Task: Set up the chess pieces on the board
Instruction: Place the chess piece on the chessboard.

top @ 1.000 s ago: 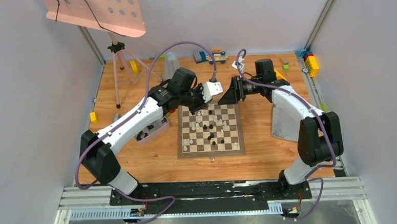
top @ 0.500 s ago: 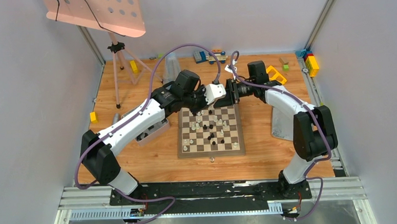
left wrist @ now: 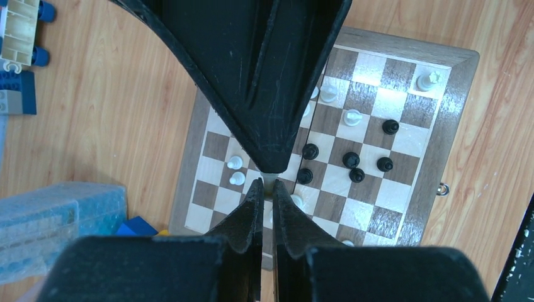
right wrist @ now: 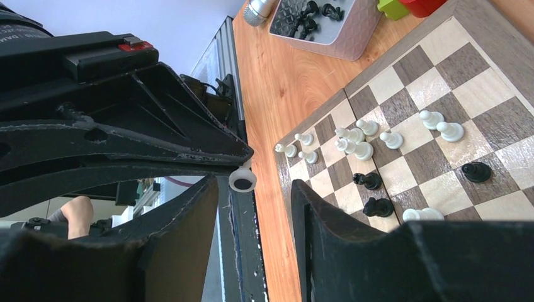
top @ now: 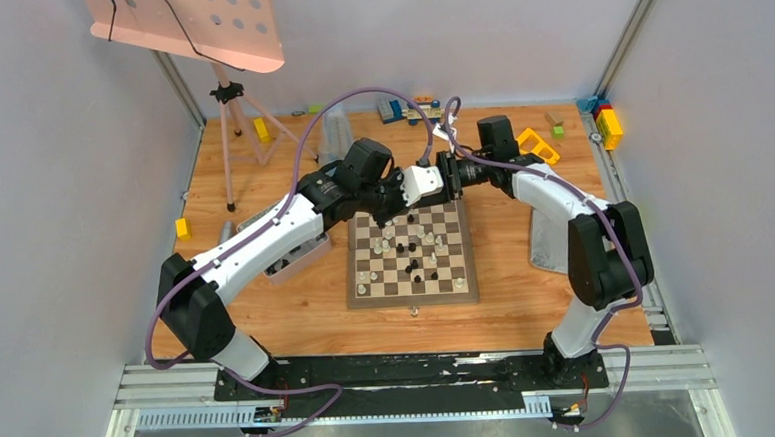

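Note:
The board point(top: 413, 298) lies mid-table with several white and black chess pieces scattered on it. Above its far edge my left gripper point(top: 429, 189) is shut on a small white piece point(right wrist: 242, 180), whose round base pokes out past the fingertips. My right gripper point(top: 441, 180) faces it from the right with its jaws apart. The piece sits just ahead of that gap, and nothing is between the right fingers point(right wrist: 189, 220). In the left wrist view the left gripper point(left wrist: 265, 184) pinches the cream piece point(left wrist: 271, 183), and the right gripper's dark tip point(left wrist: 271, 160) meets it from above. Black pieces point(left wrist: 351, 159) and white ones point(left wrist: 236, 162) stand below.
A pink bin point(right wrist: 327, 28) holding more black pieces sits left of the board point(top: 295, 255). A grey metal tray point(top: 545, 242) lies to the right. Toy blocks point(top: 535, 143) line the back edge, and a tripod stand point(top: 227, 137) stands at back left. Blue blocks point(left wrist: 16, 91) lie nearby.
My right gripper has swung left to meet the left gripper, and its jaws have narrowed. The left gripper has shifted slightly right and still holds the white piece.

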You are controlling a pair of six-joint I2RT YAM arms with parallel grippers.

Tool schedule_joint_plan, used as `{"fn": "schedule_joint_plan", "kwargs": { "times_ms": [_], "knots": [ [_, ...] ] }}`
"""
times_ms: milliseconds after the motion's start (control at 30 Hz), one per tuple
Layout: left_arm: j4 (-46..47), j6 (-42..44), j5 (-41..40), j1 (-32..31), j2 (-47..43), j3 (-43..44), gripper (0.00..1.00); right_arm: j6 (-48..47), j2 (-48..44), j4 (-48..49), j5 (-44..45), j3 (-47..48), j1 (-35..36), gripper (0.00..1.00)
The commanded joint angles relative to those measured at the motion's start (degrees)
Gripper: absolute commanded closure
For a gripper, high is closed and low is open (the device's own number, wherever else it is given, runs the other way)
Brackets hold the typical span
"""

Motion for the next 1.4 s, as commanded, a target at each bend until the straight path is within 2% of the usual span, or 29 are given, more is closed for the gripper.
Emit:
{"fn": "schedule_joint_plan", "kwargs": {
  "times_ms": [0, 600, 733, 933, 1000, 1067, 1167, 1233, 1367],
  "knots": [
    [1.1, -1.0, 0.2, -0.5, -2.2, 0.0, 1.0, 0.3, 0.9, 2.0, -1.8, 2.4, 0.7, 0.53],
    [1.0, -0.9, -0.3, -0.8, -1.8, 0.1, 1.0, 0.2, 1.7, 2.0, -3.2, 2.6, 2.1, 0.7],
    [1.0, -0.8, -0.3, -0.8, -1.7, 0.0, 1.0, 0.1, 1.7, 2.1, -3.7, 2.5, 2.2, 0.77],
    [1.5, -0.9, -0.4, -0.8, -1.9, -0.6, 1.0, 0.0, 1.0, 2.1, -3.6, 2.3, 2.0, 0.93],
    [2.0, -1.1, -0.5, -0.8, -2.2, -0.8, 0.97, 0.1, 0.6, 2.1, -3.7, 2.1, 1.6, 0.95],
    [2.5, -1.4, -0.7, -0.8, -2.7, -1.0, 0.86, 0.1, 0.1, 2.0, -3.7, 1.6, 0.9, 0.96],
    [3.6, -1.3, -1.7, -0.7, -4.3, -1.6, 0.62, 0.0, -1.1, 2.0, -4.0, 0.8, -0.6, 0.97],
    [4.1, -1.1, -0.9, -0.3, -5.6, -1.8, 0.5, -0.3, -1.9, 2.0, -4.5, -0.1, -1.6, 0.98],
    [5.1, -2.0, 7.0, 4.0, -8.1, -2.9, 0.35, -1.2, -4.1, 2.0, -6.9, -2.1, -3.2, 0.98]
  ]
}}
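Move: The left fingers still hold the white chess piece, its middle about 1 cm right of and 1 cm below their hand point; the right fingertips are level, 1 cm ahead and 2 cm to the right. From the left hand, the chessboard's middle is some 7 cm back, 1 cm left and 18 cm down, the box of pieces about 5 cm back, 21 cm left and 17 cm down. From the half-open right hand, the piece is about 1 cm back, 1 cm left and 1 cm below. Hold the left gripper still with the white piece while the right one eases about 1.5 cm left and back around it and closes until its fingertips pinch the piece. Only then open the left fingers wide and lift them off, up and a little left, as the right hand, keeping its pinch, draws the piece some 2 cm to the right. ##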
